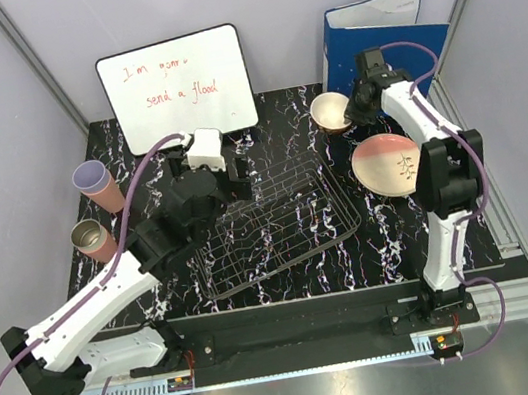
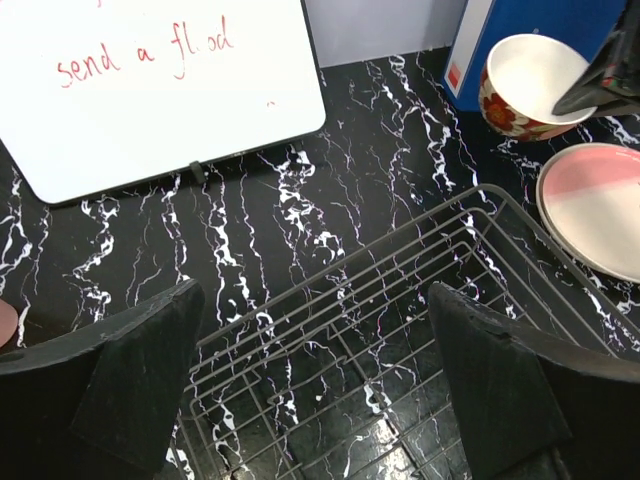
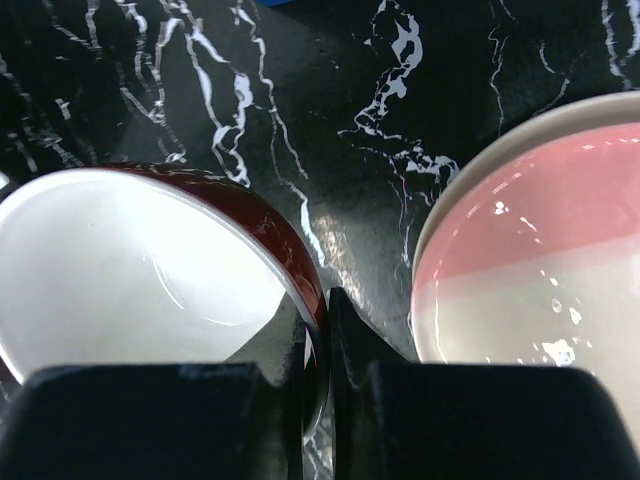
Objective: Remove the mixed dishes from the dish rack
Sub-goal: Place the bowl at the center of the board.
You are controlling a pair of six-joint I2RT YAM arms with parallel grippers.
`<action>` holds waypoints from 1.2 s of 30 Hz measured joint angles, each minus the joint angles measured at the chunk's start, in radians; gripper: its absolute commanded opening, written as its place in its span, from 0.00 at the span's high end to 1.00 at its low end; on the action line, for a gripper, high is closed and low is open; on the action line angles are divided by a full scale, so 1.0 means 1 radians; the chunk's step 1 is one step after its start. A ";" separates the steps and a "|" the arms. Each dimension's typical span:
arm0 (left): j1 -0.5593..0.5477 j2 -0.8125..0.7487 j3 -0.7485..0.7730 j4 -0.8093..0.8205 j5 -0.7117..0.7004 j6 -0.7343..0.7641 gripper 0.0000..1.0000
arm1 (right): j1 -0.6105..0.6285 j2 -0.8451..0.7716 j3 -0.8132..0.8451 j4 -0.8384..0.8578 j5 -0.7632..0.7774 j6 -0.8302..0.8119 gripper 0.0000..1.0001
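Note:
The dish rack (image 1: 280,230) (image 2: 400,300) lies mid-table with nothing on its wire grid. My left gripper (image 1: 217,187) (image 2: 315,300) hangs open over the rack's far left corner. At the back right, my right gripper (image 1: 356,111) (image 3: 325,300) is shut on the rim of the small cream-and-brown bowl (image 1: 329,111) (image 2: 525,85) (image 3: 130,270), one finger inside and one outside. A cream-pink plate (image 1: 387,165) (image 2: 600,205) (image 3: 540,270) lies on the table just right of the rack. A lavender tumbler (image 1: 91,176) and a pink tumbler (image 1: 94,239) stand at the left edge.
A whiteboard (image 1: 177,88) with red writing leans at the back left. A blue folder (image 1: 385,40) stands behind the bowl. Grey walls close in on both sides of the black marbled table (image 1: 283,128).

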 measured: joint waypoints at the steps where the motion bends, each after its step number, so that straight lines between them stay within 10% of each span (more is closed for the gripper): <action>1: 0.000 0.000 -0.006 0.002 0.001 -0.001 0.01 | 0.000 0.017 0.000 0.008 0.000 0.004 1.00; 32: 0.000 0.054 -0.085 0.021 0.024 -0.097 0.01 | -0.001 0.212 -0.060 0.142 -0.019 0.034 1.00; 36: 0.000 0.055 -0.085 0.013 0.029 -0.101 0.01 | -0.001 0.214 -0.060 0.151 -0.018 0.035 0.74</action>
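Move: The right hand already pinches the bowl's right rim; its spot on the board lies roughly 6 cm left, 2 cm ahead and 17 cm below. The pink plate is about 10 cm right and 9 cm back, the rack's far right corner 9 cm left and 3 cm back, both some 15 cm down; the blue binder stands 8 cm ahead, 10 cm right. From the left hand, that spot is about 23 cm ahead, 25 cm right and 34 cm down. Right hand lowers the pinched bowl about 11 cm onto the board; the open, empty left hand sinks 5 cm. ##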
